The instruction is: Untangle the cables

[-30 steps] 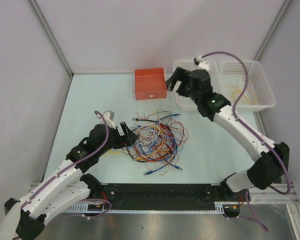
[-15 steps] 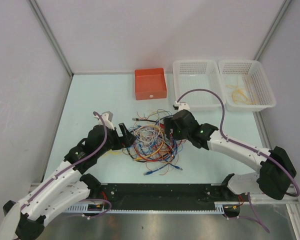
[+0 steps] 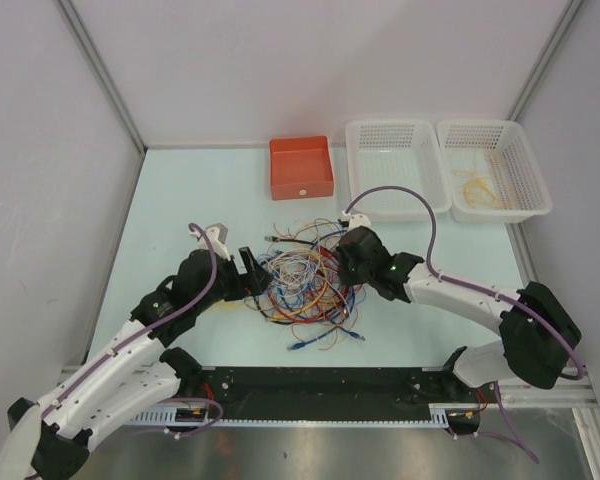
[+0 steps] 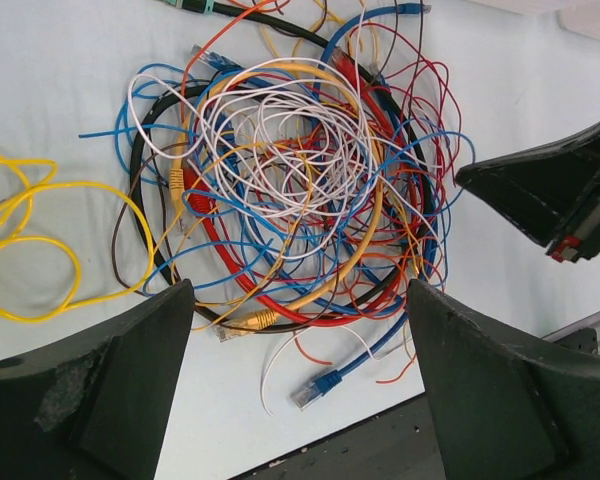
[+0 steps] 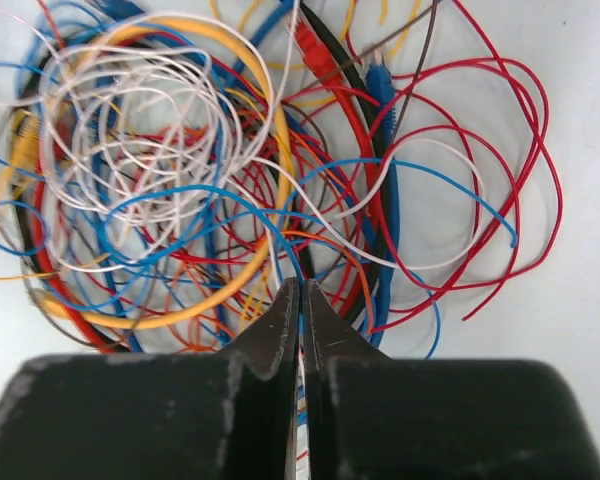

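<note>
The cables [image 3: 305,280] lie in one tangled heap of red, blue, orange, yellow, white and black loops at the table's middle. My left gripper [image 3: 248,270] stands open at the heap's left edge. In the left wrist view its fingers [image 4: 130,380] straddle the near side of the cables [image 4: 300,180], gripping nothing, with a blue plug [image 4: 315,385] loose between them. My right gripper [image 3: 342,262] is down on the heap's right side. Seen from the right wrist, the gripper [image 5: 300,285] is shut, with thin strands of the cables [image 5: 180,170] caught in the slit between the jaws.
One yellow cable [image 4: 30,240] lies apart, left of the heap. An orange-red box [image 3: 301,167] stands behind it. Two white baskets [image 3: 393,168] [image 3: 493,170] sit at the back right, the right one holding a pale cable. A black rail [image 3: 320,385] borders the front.
My right arm swung down from over the left basket to the heap's right side, and its jaws went from wide open to shut. The left arm stayed put.
</note>
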Available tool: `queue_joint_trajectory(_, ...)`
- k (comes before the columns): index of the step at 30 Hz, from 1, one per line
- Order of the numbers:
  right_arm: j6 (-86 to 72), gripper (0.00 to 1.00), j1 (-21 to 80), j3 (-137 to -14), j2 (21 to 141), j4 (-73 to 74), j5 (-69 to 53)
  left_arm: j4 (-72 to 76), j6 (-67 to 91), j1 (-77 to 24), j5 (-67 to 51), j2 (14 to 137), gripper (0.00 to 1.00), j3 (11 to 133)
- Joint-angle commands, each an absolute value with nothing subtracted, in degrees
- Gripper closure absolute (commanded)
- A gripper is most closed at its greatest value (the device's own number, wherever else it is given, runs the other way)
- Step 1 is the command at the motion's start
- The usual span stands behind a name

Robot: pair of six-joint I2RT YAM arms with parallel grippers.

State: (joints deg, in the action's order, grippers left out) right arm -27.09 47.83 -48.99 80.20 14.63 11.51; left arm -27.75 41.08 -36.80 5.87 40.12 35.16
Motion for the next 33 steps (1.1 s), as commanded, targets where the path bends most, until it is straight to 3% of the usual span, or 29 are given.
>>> queue_joint_trajectory(1, -27.3, 1.0, 49.4, -49.7, 71.7, 10.0, 14.4, -28.6, 40.3, -37.1, 7.3, 39.3, 0.08, 37.9)
queue_joint_trajectory(7, -27.6, 1.0, 57.8, -57.9, 54.8, 13.7, 19.9, -25.1, 36.7, -37.1, 6.9, 36.1, 0.08, 38.8)
queue_joint_trajectory(11, -23.4, 1.0, 67.9, -67.1, 52.7, 17.1, 28.3, -17.3, 34.7, -37.2, 2.6, 36.0, 0.07, 38.4)
queue_joint_trajectory(16, -18.5, 1.0, 71.8, -77.6, 52.6, 18.2, 31.6, -14.5, 34.6, -37.4, 1.0, 38.1, 0.08, 39.1)
queue_joint_trajectory(21, -15.9, 1.0, 71.9, -89.4, 56.8, 24.5, 32.1, -10.6, 34.7, -37.4, -2.6, 37.7, 0.07, 37.9)
queue_joint_trajectory(27, -11.3, 1.0, 71.7, -92.8, 58.6, 24.7, 38.4, -5.5, 35.9, -37.8, -4.9, 37.7, 0.06, 36.5)
queue_joint_trajectory(30, -10.6, 1.0, 67.3, -94.3, 60.5, 25.7, 40.7, -6.3, 36.0, -37.9, -4.7, 39.1, 0.06, 36.9)
queue_joint_trajectory(33, -16.7, 1.0, 51.8, -96.9, 62.7, 28.6, 31.2, -7.2, 36.7, -37.8, -4.9, 39.6, 0.07, 36.5)
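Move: The right hand has already pinched a thin blue cable at the right side of the tangle, whose middle lies some 9 cm to its left, about level with it in reach and 3 cm below. The nearer white basket, its likely goal, stands about 26 cm ahead and 15 cm right; the farther one 26 cm ahead and 42 cm right, the orange bin 27 cm ahead and 10 cm left. From the left hand the nearer basket is about 31 cm ahead and 37 cm right. Keeping its fingers shut on the blue cable, the right hand hoists it fast, about 42 cm up off the tangle, drawing back nearly 10 cm on the way and tipping its fingers up some 40 degrees to near level, then at the top it starts forward again by about 5 cm, easing slightly right towards the nearer white basket. The left hand, open and empty, rises about 9 cm beside the tangle and drifts some 4 cm to its right, tipping up a little. ##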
